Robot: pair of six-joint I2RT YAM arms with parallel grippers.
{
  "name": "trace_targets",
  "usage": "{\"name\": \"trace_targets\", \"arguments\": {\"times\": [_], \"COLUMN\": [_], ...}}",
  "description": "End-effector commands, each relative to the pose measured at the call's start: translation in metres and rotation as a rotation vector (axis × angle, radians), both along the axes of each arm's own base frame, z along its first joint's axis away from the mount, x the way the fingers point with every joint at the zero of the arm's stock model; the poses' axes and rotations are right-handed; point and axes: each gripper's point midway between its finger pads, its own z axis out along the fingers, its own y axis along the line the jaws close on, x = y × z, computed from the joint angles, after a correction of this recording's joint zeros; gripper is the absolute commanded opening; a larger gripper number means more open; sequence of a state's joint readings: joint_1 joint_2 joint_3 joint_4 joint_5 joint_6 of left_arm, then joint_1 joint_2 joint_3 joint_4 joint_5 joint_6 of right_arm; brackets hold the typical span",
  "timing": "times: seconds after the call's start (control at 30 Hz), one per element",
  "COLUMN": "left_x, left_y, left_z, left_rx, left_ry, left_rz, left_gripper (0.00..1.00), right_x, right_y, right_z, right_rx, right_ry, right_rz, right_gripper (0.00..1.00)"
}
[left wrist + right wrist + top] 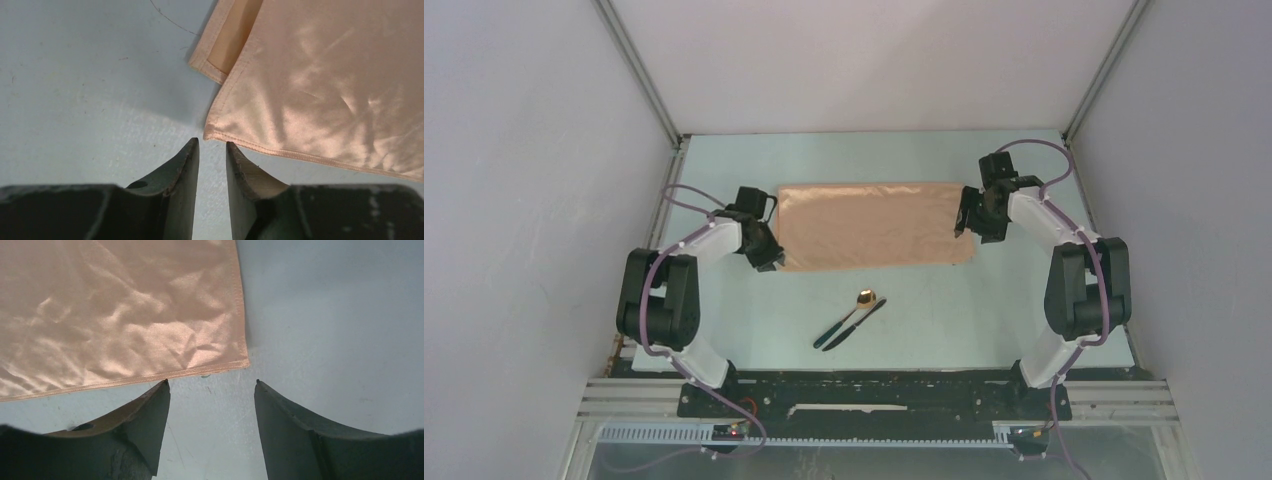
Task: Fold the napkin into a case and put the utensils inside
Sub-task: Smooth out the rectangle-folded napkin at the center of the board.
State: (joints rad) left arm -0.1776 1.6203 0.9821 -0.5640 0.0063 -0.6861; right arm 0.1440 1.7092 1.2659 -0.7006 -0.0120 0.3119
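The peach-tan napkin (pixel 874 225) lies flat as a wide rectangle at the middle-back of the table, doubled over; in the left wrist view its upper layer (pixel 325 85) lies on a lower layer whose hem peeks out at the corner. My left gripper (pixel 769 262) is at the near-left corner. Its jaws (pixel 212 145) stand a narrow gap apart with only bare table between them, the corner just past the tips. My right gripper (pixel 969 220) is at the near-right corner, open wide (pixel 211 383), and the napkin's hem (pixel 115 315) is beyond its left fingertip. The gold-bowled spoon (pixel 865 297) and dark knife (pixel 856 325) lie side by side in front.
White enclosure walls with metal corner posts (pixel 639 75) close in the pale blue-green table (pixel 984 320) on three sides. Both arm bases sit on the black rail (pixel 874 395) along the near edge. The utensils lie slantwise between the arms.
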Motion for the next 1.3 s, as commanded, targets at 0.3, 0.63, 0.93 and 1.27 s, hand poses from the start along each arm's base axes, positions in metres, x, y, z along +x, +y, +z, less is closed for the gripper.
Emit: {"name": "trace_targets", "arguments": {"times": [0.3,0.63,0.93,1.27], "left_x": [0.006,0.037,0.050,0.045], "left_y": [-0.010,0.002,0.019,0.020], "left_z": [-0.019,0.001,0.001,-0.009], "left_rx": [-0.037,-0.021,-0.041,-0.039], "left_ry": [0.014,-0.038,-0.027,-0.001], "left_rz": [0.029,0.070,0.100,0.103], "left_gripper": [0.20,0.00,0.00,0.00], "right_x": [0.005,0.005,0.008,0.011], "right_y": [0.006,0.012,0.018,0.011], "right_z": [0.014,0.011,0.000,-0.028], "right_rx": [0.016,0.042,0.098,0.134], "right_ry": [-0.054,-0.045,-0.014,0.054], "right_rz": [0.019,0.028,0.024,-0.023], "right_gripper": [0.70,0.70,0.71,0.64]}}
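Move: The napkin's upper near-left corner lies almost straight under the left fingertips, about 1 cm ahead and 2 cm down. The lower layer's corner peeks out some 5 cm ahead and 2 cm to the left of this hand, the spoon roughly 14 cm back and 17 cm right, the knife about 15 cm back and 20 cm right. The napkin's near-right corner is about level with the open right hand, 2 cm to its right and 5 cm below. The napkin's upper near-left corner is pinched by the left fingers, which sink nearly 2 cm and shut on it, then draw it about 4 cm forward and 2 cm left towards the lower layer's corner, lifting slightly, easing down again and turning a little counter-clockwise. The right hand, still open, drifts left, then starts down over the near-right corner. ##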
